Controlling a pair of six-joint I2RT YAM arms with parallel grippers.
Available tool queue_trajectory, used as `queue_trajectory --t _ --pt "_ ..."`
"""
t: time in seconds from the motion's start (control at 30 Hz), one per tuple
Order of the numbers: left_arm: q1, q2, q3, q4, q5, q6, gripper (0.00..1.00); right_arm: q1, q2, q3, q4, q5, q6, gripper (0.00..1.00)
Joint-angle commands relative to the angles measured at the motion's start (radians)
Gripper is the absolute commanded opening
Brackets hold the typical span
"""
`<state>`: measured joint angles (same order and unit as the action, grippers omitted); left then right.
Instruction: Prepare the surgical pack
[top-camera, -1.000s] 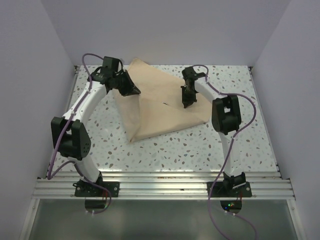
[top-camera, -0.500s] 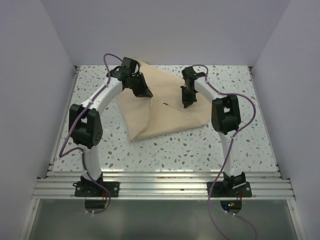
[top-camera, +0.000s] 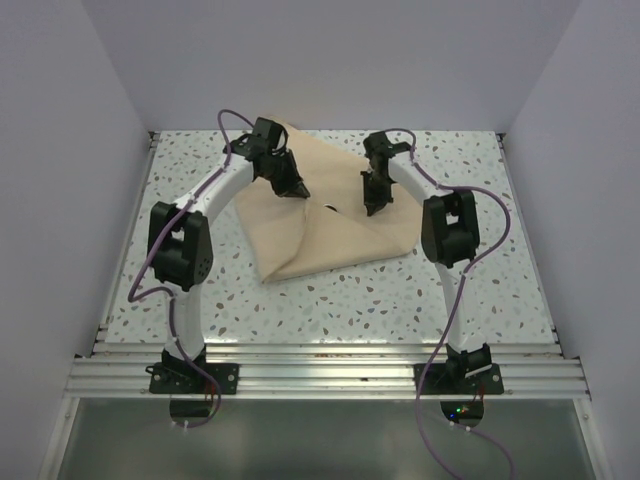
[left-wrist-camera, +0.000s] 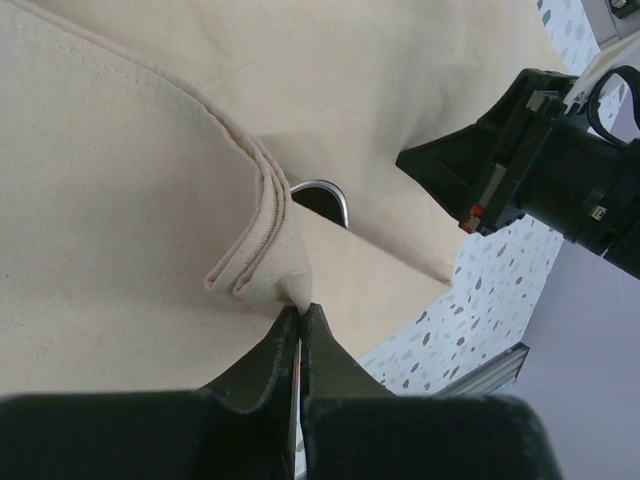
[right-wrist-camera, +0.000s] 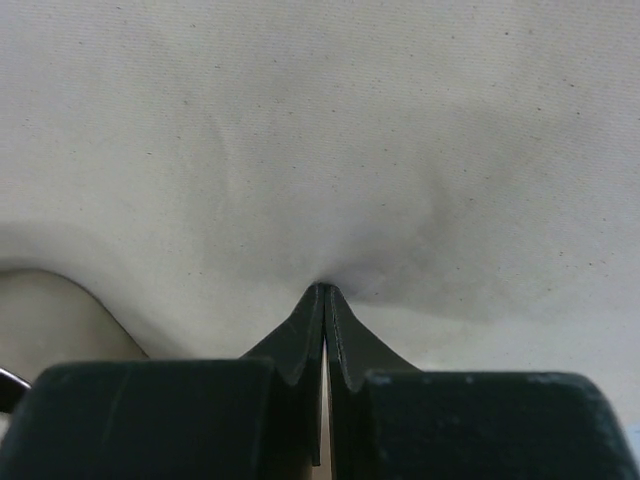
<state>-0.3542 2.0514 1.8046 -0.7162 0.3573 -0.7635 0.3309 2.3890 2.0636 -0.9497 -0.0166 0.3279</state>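
Observation:
The tan sheet (top-camera: 340, 225) of the surgical pack lies folded over itself in the middle of the table. My left gripper (top-camera: 297, 190) is shut on the sheet's folded left corner (left-wrist-camera: 255, 275) and holds it above the centre of the sheet. Under that lifted fold, the curved rim of the steel tray (left-wrist-camera: 330, 188) peeks out. My right gripper (top-camera: 372, 208) is shut, with its tips (right-wrist-camera: 323, 290) pressed down into the sheet (right-wrist-camera: 320, 150) and dimpling it. Everything else in the pack is hidden under the sheet.
The speckled tabletop (top-camera: 450, 290) surrounds the sheet, with white walls on three sides. An aluminium rail (top-camera: 320, 375) runs along the near edge by both arm bases. In the left wrist view, the right arm's black wrist (left-wrist-camera: 560, 170) sits close by.
My left arm has swung to the right, carrying the sheet's left corner over toward the middle. The right gripper has stayed pressed on the sheet.

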Motion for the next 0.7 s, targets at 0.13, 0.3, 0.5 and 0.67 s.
queue_trajectory --t 0.13,0.3,0.5,0.67 --pt "0.006 -0.178 -0.068 -0.005 -0.144 -0.002 0.0 0.013 -0.025 0.21 0.023 -0.152 -0.036 0.38" --pt "0.023 -0.234 -0.111 0.009 -0.149 -0.022 0.0 0.028 0.03 0.285 0.157 -0.425 -0.061 0.61" --pt "0.023 -0.24 -0.122 0.006 -0.147 -0.019 0.0 0.072 0.108 0.325 0.285 -0.674 -0.026 0.72" --pt "0.023 -0.247 -0.129 0.001 -0.143 -0.013 0.0 0.106 0.168 0.355 0.284 -0.685 -0.053 0.71"
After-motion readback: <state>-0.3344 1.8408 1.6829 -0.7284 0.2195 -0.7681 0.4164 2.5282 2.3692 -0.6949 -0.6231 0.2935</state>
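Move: The point of the lower cloth flap, mostly hidden behind the held fold, lies on the tray about 15 cm left of the right fingertips, 2 cm farther out and about level with them. The tray's bare rim peeks out 11 cm to their left and 1 cm ahead; the held fold is 18 cm left, 3 cm back and 12 cm up. From the left hand, which holds that fold, the flap point lies 5 cm ahead, 3 cm right and 12 cm down. The right hand lifts its shut fingertips off the cloth and arcs some 17 cm to the left and about 10 cm up, edging a little forward, then starts to sink over the flap point, its fingers opening wide and swinging to point more to the left by roughly 35 degrees as the hand turns counter-clockwise. The left hand keeps its pinch on the cloth fold and draws it about 4 cm left and 4 cm up, slightly back, while the open right fingers come in alongside. ##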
